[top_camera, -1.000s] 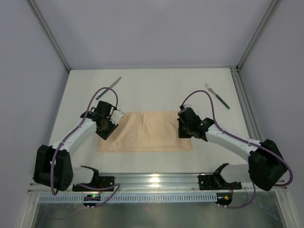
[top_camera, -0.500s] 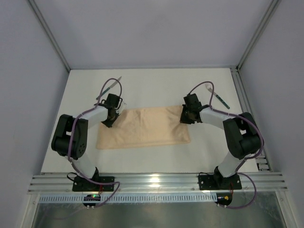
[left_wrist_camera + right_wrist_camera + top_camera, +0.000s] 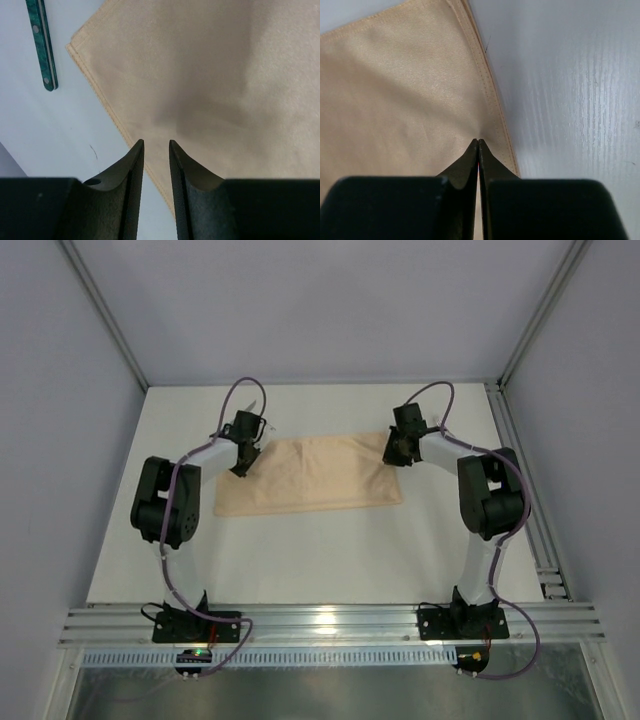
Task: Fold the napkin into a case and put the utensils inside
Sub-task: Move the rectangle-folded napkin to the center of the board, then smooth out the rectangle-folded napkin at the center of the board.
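Observation:
The peach-orange napkin [image 3: 310,475] lies flat as a wide rectangle in the middle of the white table. My left gripper [image 3: 243,456] is at its far left corner. In the left wrist view it [image 3: 156,142] stands open by a narrow gap, and the napkin's [image 3: 210,75] hem runs under that gap. My right gripper [image 3: 397,452] is at the far right corner. In the right wrist view it [image 3: 478,140] is shut, pressing on the napkin [image 3: 405,100] just inside its hem. One dark green utensil handle [image 3: 42,47] lies left of the corner. The other utensils are hidden, and no case shows.
Grey walls and metal frame posts [image 3: 108,325] enclose the table. A rail [image 3: 520,470] runs along the right edge, and an aluminium rail [image 3: 330,620] carrying both arm bases crosses the near edge. Purple cables [image 3: 245,390] loop above each wrist.
Both arms have stretched away from their bases, and the napkin has slid with them toward the far side of the table. The left jaws have narrowed slightly.

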`<state>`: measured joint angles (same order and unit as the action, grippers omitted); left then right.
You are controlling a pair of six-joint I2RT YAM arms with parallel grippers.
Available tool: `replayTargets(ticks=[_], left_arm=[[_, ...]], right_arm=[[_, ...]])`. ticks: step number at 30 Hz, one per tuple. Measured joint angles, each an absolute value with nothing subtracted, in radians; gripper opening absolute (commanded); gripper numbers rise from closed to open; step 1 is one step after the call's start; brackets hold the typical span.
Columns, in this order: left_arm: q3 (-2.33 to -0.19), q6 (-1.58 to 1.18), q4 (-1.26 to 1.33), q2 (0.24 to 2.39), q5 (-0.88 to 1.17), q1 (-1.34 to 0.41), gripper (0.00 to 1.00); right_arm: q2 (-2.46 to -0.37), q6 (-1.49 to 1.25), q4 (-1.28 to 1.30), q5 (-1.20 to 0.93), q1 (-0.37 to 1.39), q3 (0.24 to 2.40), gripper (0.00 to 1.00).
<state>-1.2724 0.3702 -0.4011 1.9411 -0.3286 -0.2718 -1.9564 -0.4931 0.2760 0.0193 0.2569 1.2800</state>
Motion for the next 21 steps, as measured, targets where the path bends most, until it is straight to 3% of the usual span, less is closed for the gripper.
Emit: replayTargets(ticks=[4,10,14,21], left_arm=[[-1.210,0.364,-0.432,1.808,-0.263,-0.271,0.30],[-1.033,0.351,-0.467,1.551,-0.204,-0.271,0.29],[-0.920,0.350,-0.471,1.557,-0.198,-0.271,0.29],[-0.880,0.347,-0.441,1.623,-0.232,-0.274,0.28]], right_arm=[[-1.919,-0.432,0.309,0.055,0.315,1.282,0.04],[-1.821,-0.367,0.288,-0.007,0.551,1.266,0.04],[-1.826,-0.368,0.257,-0.077,0.640,1.245,0.04],[-1.862,-0.405,0.224,-0.070,0.625,1.114,0.04]])
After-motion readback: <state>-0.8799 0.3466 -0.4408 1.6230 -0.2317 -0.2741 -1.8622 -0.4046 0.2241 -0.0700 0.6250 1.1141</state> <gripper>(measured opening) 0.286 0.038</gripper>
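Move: The left hand, just inside the napkin's left side, has its near left corner about 13 cm back and 5 cm left; the knife's middle lies some 15 cm ahead and 3 cm left. From the right hand, the near edge just right of its middle is 13 cm back and 14 cm left, the napkin's near right corner 12 cm back and 4 cm right, its far right corner 9 cm straight ahead. All lie a couple of cm below the hands. Both hands set their fingertips down afresh on the napkin's near edge region: the left, fingers slightly apart, hops up and some 12 cm back beside the near left corner. The right, kept shut, arcs about 15 cm left and 12 cm back over the napkin, rising about 5 cm before sinking beside the near edge right of its middle, turning nearly 30 degrees counter-clockwise. ##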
